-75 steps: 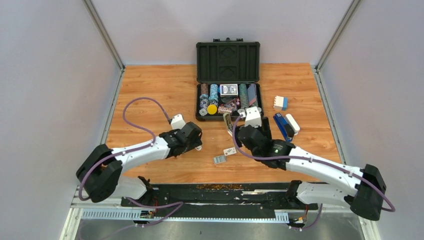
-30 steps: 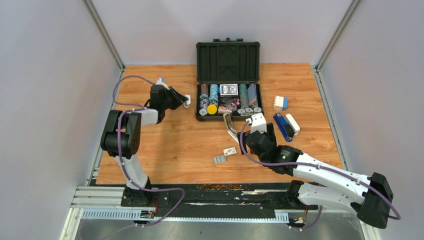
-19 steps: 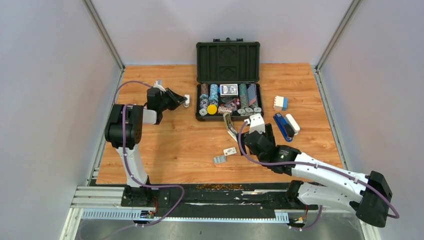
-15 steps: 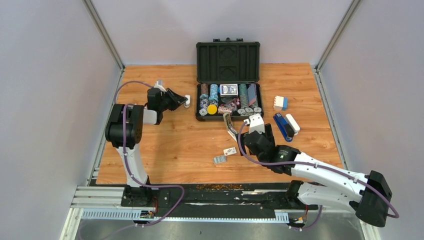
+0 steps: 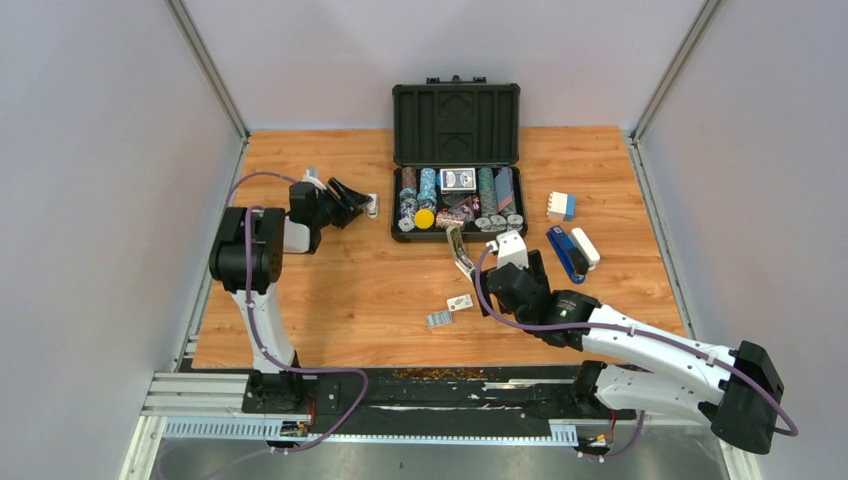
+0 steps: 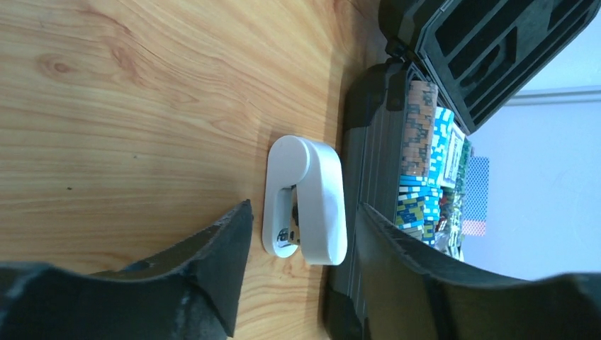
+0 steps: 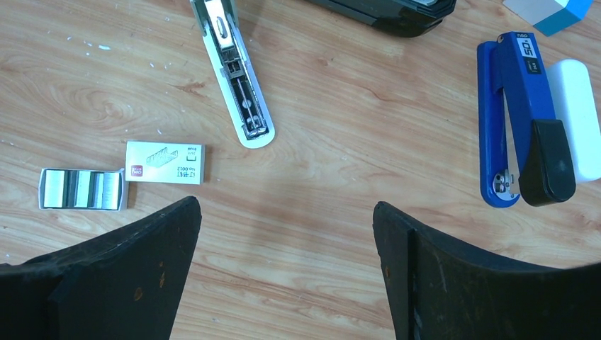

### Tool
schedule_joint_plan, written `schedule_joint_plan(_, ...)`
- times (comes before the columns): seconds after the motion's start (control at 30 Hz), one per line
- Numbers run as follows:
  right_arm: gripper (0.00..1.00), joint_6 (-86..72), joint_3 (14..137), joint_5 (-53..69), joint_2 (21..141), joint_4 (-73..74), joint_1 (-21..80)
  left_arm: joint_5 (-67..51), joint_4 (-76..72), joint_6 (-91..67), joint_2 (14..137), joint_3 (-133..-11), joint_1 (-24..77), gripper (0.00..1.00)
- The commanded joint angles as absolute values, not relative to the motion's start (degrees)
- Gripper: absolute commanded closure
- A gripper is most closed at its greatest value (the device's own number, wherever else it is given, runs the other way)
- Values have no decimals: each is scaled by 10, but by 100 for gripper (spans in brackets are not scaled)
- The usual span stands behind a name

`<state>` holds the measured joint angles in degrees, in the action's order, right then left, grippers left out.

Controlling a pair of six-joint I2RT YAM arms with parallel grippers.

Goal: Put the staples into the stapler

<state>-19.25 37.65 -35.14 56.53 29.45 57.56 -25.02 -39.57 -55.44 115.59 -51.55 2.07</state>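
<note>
The stapler [image 7: 234, 74] lies swung open on the wood with its pale metal channel facing up; in the top view the stapler [image 5: 457, 250] is just in front of the black case. Below it lie the staples: a white sleeve [image 7: 164, 163] and a tray of silvery strips [image 7: 81, 190], both also seen as the staples [image 5: 448, 310] from above. My right gripper [image 7: 285, 205] hovers open and empty to the right of the staples. My left gripper [image 6: 303, 207] stands open at the far left, its fingers on either side of a small white stapler [image 6: 305, 202] resting on the table.
An open black case [image 5: 456, 125] of poker chips and cards sits at the back centre; the white stapler lies a little to its left. A dark blue stapler [image 7: 517, 127] and a white block [image 7: 577, 120] lie to the right. A white-and-blue box [image 5: 561, 206] sits further back.
My left gripper has opened and let go of the small white stapler beside the case, and has drawn back a little. The right arm has barely moved.
</note>
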Motion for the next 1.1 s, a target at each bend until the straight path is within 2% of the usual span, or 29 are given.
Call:
schedule_joint_plan(0.0, 8, -201, 403, -335, 564, 299, 573, -236, -376, -540, 1112, -501, 10, 32)
schedule_joint_plan(0.17, 11, -206, 418, -300, 570, 303, 574, -194, -308, -521, 1045, -486, 10, 14)
schedule_joint_plan(0.4, 17, -224, 446, -244, 611, 302, 585, -91, -140, -513, 913, -447, 40, 6)
schedule_joint_plan(0.67, 28, -243, 499, -203, 701, 307, 610, 29, 35, -484, 753, -416, 148, 1)
schedule_joint_plan(0.9, 38, -254, 557, -178, 790, 319, 633, 38, 158, -446, 612, -406, 191, 0)
schedule_joint_plan(1.07, 51, -262, 600, -160, 856, 337, 641, 38, 266, -369, 502, -427, 191, 0)
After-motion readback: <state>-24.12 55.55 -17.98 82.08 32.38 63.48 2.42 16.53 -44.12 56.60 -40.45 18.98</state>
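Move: Some 15 cm to the right hand's left and 1 cm ahead lies the open staple tray, about 9 cm below; on that tabletop too are the staple box, 11 cm left and 5 ahead, the opened stapler, 9 left and 14 ahead, and the blue stapler, 13 right and 13 ahead. From the left hand the tray is about 26 cm back, 19 right and 2 below; the mini stapler, already released, sits 2 ahead, 3 right; the chip case, 24 right and 2 ahead. Sweeping about 11 cm left, the right hand heads for the staple tray, easing slightly back and down while its fingers tip some 20 degrees further downward and narrow from nearly wide open to a bit over half, still empty. The left hand backs off the mini stapler about 17 cm towards its base, rising about 11 cm, rolling its left side up and opening fully. ##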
